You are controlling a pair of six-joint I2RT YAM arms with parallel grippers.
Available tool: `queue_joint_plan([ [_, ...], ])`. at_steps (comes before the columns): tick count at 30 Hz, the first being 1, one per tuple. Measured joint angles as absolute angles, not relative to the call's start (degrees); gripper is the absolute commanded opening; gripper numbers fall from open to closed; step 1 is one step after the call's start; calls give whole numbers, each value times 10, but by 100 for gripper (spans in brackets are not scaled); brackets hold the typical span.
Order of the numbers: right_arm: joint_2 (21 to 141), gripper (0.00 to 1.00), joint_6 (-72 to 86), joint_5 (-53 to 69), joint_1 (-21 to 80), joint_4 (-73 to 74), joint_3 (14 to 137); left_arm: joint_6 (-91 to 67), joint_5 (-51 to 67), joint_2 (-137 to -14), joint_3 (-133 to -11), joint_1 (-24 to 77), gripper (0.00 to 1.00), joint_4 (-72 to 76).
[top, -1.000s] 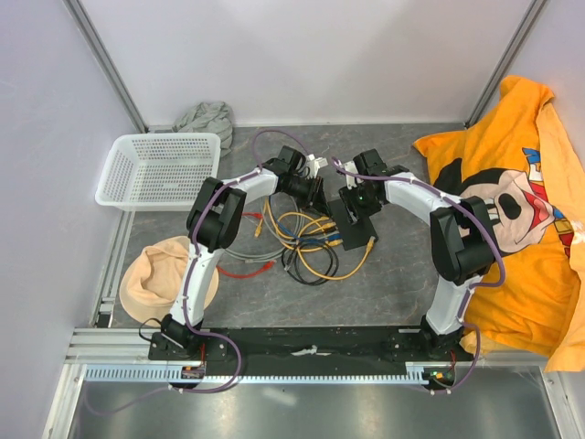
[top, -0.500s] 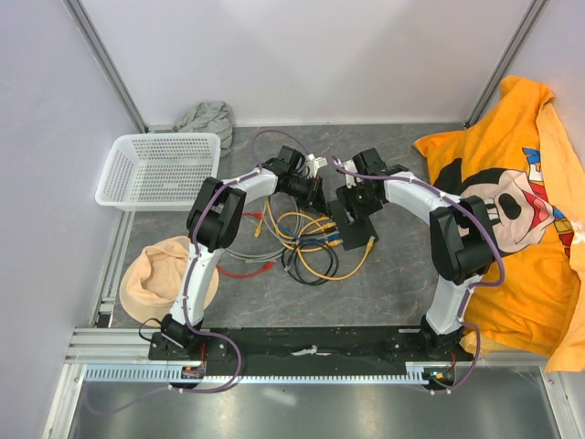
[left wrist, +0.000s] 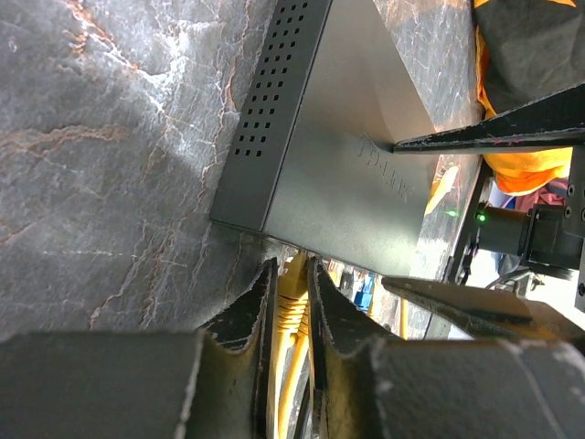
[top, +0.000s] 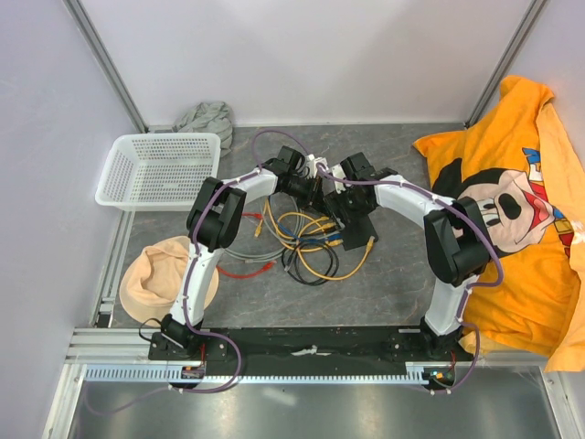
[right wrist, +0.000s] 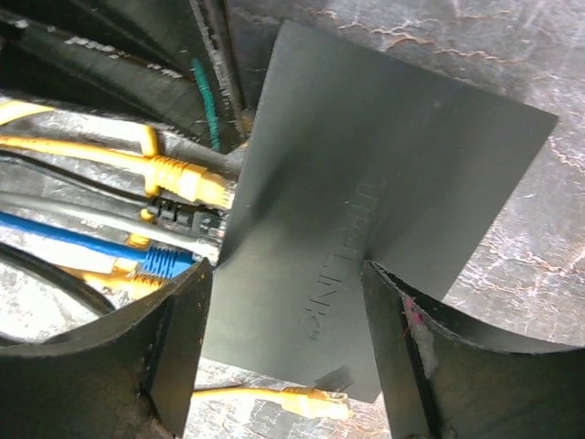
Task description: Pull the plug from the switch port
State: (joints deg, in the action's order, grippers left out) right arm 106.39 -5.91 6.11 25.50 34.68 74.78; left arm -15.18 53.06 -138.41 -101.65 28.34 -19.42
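The switch [left wrist: 347, 137] is a flat matte-black box lying on the dark marbled table; the top view shows it as the switch [top: 359, 232] at the centre. My left gripper [left wrist: 292, 270] is shut on a yellow plug [left wrist: 291, 297] whose tip meets the switch's socket edge. My right gripper [right wrist: 288, 274] stands open above the switch [right wrist: 366, 174], one finger on each side of its lettered top. Further yellow [right wrist: 192, 180], black [right wrist: 183, 216] and blue plugs [right wrist: 164, 261] sit along the same edge. In the top view both grippers meet at the switch's far-left corner.
A tangle of yellow, blue, grey and black cables [top: 306, 245] lies left of the switch, with a red cable [top: 247, 268] beyond. A loose yellow plug [right wrist: 306, 400] rests by the switch's near side. White basket [top: 160, 169], grey cloth [top: 206, 119], beige cloth [top: 164, 274], orange shirt [top: 512, 210].
My right gripper has opened wider and its wrist has shifted left and back over the switch. The left arm has stayed in place at the plug.
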Motion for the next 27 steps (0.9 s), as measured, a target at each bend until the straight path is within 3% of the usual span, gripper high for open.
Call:
queue_joint_plan([
  [4, 1067, 61, -59, 49, 255, 343, 748, -152, 531, -1384, -1016, 283, 2, -194],
  [10, 1070, 56, -58, 31, 256, 341, 748, -152, 530, -1384, -1016, 283, 1, -195],
  [27, 1084, 49, -29, 17, 258, 341, 761, -146, 556, -1374, -976, 260, 2, -188],
])
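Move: My left hand already grips the far yellow plug in the switch port, with the switch's middle some 7 cm to its right and 1 cm ahead. The next yellow plug sits about 2 cm nearer me and 1 cm to the right, the blue plug roughly 6 cm back and 2 cm right. From my right hand, just above the switch, the switch's middle is about 3 cm ahead and 1 cm right, the held plug about 6 cm left, 2 cm ahead. With my right hand I partly close the fingers, drawing them in from the port edge onto the switch's top, while easing about 1 cm forward and slightly down to hold it there. My left hand keeps its pinch, stays put at first, then pulls the yellow plug about 2 cm to my left, straight away from the port and quickening. ##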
